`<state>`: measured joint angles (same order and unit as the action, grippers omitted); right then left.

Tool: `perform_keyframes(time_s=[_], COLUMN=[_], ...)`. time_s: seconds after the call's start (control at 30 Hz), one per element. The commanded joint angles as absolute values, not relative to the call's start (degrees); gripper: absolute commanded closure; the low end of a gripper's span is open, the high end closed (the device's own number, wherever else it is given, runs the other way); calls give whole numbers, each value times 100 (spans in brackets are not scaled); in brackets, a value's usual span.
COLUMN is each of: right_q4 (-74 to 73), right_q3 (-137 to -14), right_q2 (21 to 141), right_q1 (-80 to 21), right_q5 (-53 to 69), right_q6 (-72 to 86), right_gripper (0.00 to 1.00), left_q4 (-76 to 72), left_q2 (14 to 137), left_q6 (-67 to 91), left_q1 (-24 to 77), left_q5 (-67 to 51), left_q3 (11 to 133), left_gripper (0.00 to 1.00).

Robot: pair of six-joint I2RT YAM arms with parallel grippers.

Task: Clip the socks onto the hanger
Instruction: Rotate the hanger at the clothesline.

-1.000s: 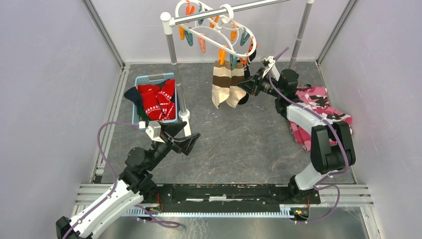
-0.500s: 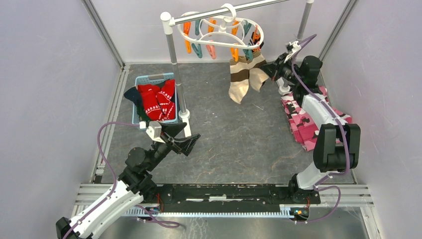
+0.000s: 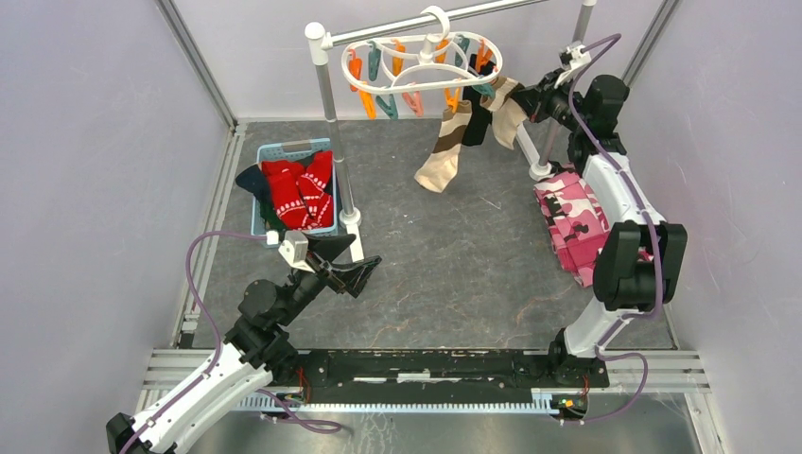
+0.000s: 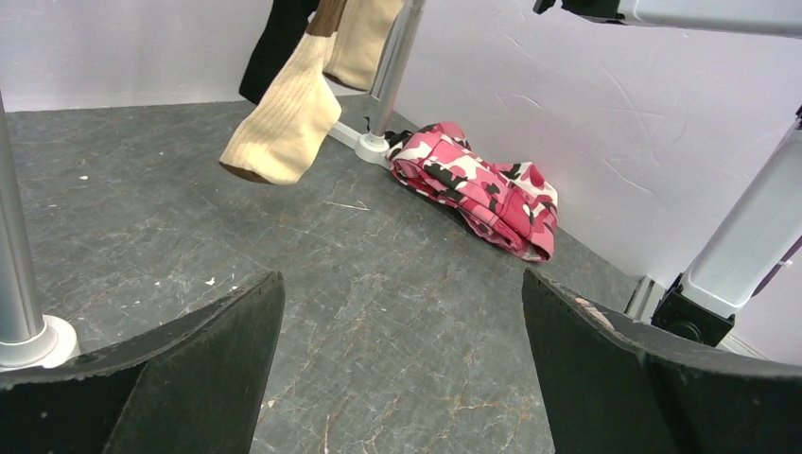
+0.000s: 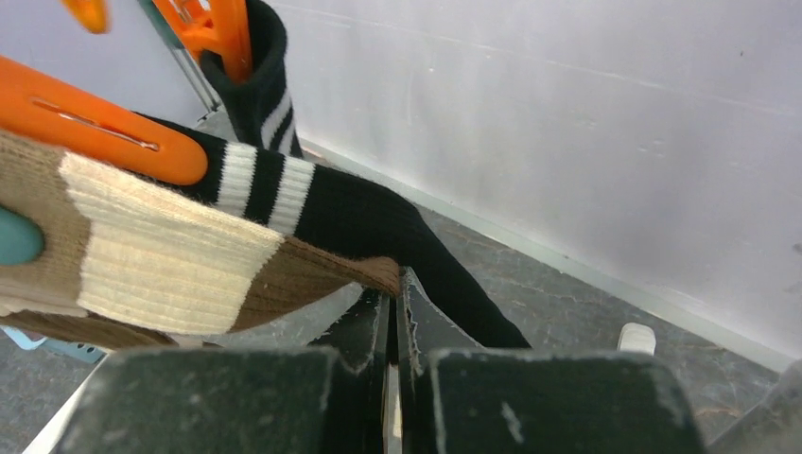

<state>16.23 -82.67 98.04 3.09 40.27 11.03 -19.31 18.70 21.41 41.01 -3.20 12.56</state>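
Observation:
The white ring hanger [image 3: 426,68] with orange and teal clips hangs from the silver pole. Clipped to it are a beige and brown striped sock [image 3: 443,156], a black sock [image 3: 476,123] and a second beige sock [image 3: 506,106] stretched sideways. My right gripper [image 3: 537,100] is shut on that sock's brown band [image 5: 374,270], next to the black sock [image 5: 369,222] and an orange clip [image 5: 104,132]. Red socks [image 3: 298,194] and a navy one [image 3: 251,180] lie in the blue basket [image 3: 284,149]. My left gripper [image 3: 357,274] hovers open and empty [image 4: 402,284] over the floor.
The silver rack's left post [image 3: 331,113] stands beside the basket, its foot [image 3: 352,220] just ahead of my left gripper. The right post [image 3: 567,66] rises behind my right arm. A pink camouflage cloth [image 3: 572,218] lies on the floor at the right wall.
My right gripper has closed and swung right and toward the back wall, dragging the beige sock with it. The hanger has turned and swung on the pole. The left arm has not moved.

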Motion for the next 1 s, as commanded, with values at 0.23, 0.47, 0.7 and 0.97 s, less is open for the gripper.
perform_keyframes(time_s=[0.23, 0.47, 0.7, 0.97], right_q4=[1274, 1498, 1622, 1391], right_q3=[-8842, -8737, -8473, -8872], right_q2=[10170, 10214, 10125, 10313], right_q1=[301, 80, -357, -523], right_q5=[3245, 2738, 2201, 1942], right_q6=[935, 873, 559, 305], right_gripper=[99, 98, 86, 78], left_q4=[-2256, -2459, -2646, -2708], left_q2=[2132, 2336, 2531, 2621], left_q6=[2265, 2329, 2372, 2377], left_q1=[4122, 4119, 4121, 4121], left_q5=[-469, -492, -534, -528], left_q3=[1417, 1406, 1414, 1390], left_gripper=[0, 0, 0, 0])
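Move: The striped sock in the right hand's shut fingers is still clipped to the hanger, whose middle lies about 19 cm to that hand's left, roughly level fore and aft and some 10 cm higher. The black socks hang about 9 cm left, 2 cm farther out and 5 cm lower; the other striped sock is roughly 16 cm left, 3 cm back and 10 cm lower. From the left hand, the hanger is some 33 cm ahead, 14 cm right and 18 cm above. The striped sock, already pinched by its brown band, is first carried by the right hand about 3 cm forward and a little right while sinking 2 cm; then the fingers open about a quarter and release the pinch as the hand swings some 4 cm left towards the hanger. The wrist turns roughly 10 degrees clockwise. ##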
